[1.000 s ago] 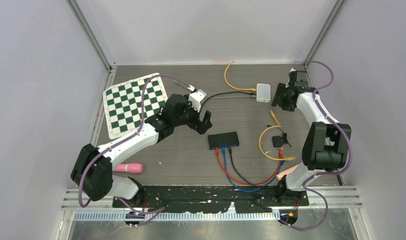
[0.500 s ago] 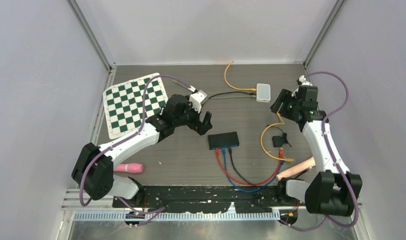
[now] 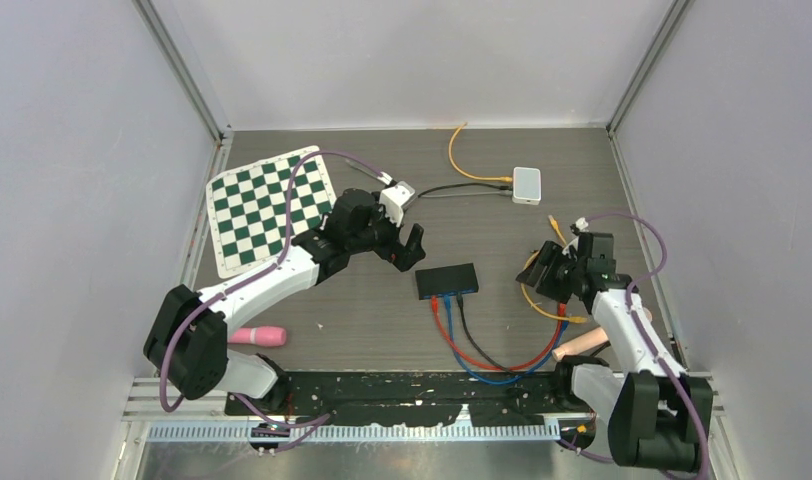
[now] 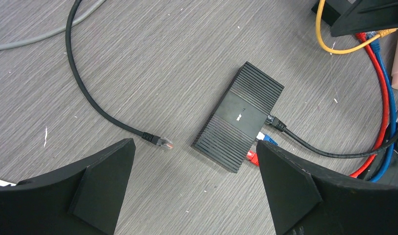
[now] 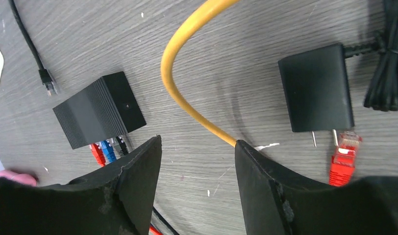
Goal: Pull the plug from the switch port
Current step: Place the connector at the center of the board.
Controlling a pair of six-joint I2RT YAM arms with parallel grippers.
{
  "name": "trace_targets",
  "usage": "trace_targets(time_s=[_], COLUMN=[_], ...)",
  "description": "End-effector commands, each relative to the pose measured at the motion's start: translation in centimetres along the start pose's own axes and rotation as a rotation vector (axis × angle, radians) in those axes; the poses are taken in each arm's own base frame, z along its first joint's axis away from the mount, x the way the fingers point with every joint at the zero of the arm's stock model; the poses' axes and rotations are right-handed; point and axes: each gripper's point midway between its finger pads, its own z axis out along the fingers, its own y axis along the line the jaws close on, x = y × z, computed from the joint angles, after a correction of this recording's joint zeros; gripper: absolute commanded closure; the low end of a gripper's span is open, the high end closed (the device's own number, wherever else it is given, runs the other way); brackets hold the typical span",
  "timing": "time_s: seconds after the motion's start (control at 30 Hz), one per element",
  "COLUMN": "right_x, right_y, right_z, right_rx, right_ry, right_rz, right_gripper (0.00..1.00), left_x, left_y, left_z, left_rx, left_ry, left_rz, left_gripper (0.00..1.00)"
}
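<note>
The black switch (image 3: 446, 279) lies mid-table with a red plug (image 4: 252, 156), a blue plug (image 4: 269, 140) and a black plug (image 4: 278, 125) in its near-side ports. In the right wrist view the switch (image 5: 99, 108) is at the left with the same three plugs (image 5: 108, 151). My left gripper (image 3: 410, 245) hovers just left of the switch (image 4: 241, 115), wide open (image 4: 194, 143) and empty. My right gripper (image 3: 542, 270) hangs to the right of the switch, open (image 5: 198, 140) over the yellow cable, holding nothing.
A loose black cable end (image 4: 158, 141) lies left of the switch. A yellow cable (image 5: 177, 73), a black power adapter (image 5: 317, 93) and a loose red plug (image 5: 345, 156) lie under the right gripper. White box (image 3: 526, 185), chessboard (image 3: 267, 205), pink object (image 3: 257, 336).
The right arm has swung from the back right by the white box toward the near side, down beside the switch over the yellow cable. The left arm has stayed still.
</note>
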Motion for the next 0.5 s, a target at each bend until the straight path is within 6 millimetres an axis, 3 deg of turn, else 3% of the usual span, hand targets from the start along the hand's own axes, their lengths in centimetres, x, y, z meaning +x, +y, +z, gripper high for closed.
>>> trace_targets(time_s=[0.0, 0.2, 0.3, 0.47], right_x=[-0.9, -2.2, -2.9, -4.8], right_y=[1.3, 1.3, 0.6, 2.2], right_z=[1.3, 3.3, 4.2, 4.5], right_rx=[-0.063, -0.04, 0.02, -0.005], right_ry=[0.013, 0.023, 0.017, -0.052], right_rz=[-0.016, -0.033, -0.06, -0.11], right_gripper=[0.39, 0.43, 0.52, 0.61], left_x=[-1.2, -0.6, -0.5, -0.6], left_y=[-0.3, -0.3, -0.4, -0.1], left_z=[0.0, -0.2, -0.3, -0.5], left_rx=[0.02, 0.015, 0.015, -0.001], left_ry=[-0.032, -0.023, -0.021, -0.02], left_rz=[0.001, -0.009, -0.014, -0.002], left_gripper=[0.01, 0.01, 0.01, 0.01])
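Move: The arched middle of the yellow cable is what the right hand goes for, some 4 cm ahead of it, 1 cm to its left and 3 cm below. The power adapter sits about 5 cm to that hand's right and 2 cm ahead, the cable's near plug about 10 cm right and 5 cm back, and the black switch roughly 18 cm left and 2 cm ahead, all some 5 cm lower. From the left hand the cable's middle is about 23 cm right, 1 cm ahead and 13 cm below. The yellow cable's arched middle is brought between the right fingertips: the right hand first sinks about 3 cm beside the adapter, then reaches forward about 3 cm at that low height, its fingers closing from well open to under half. The cable crosses right at the left fingertip by the end, but a firm pinch can't be seen. ##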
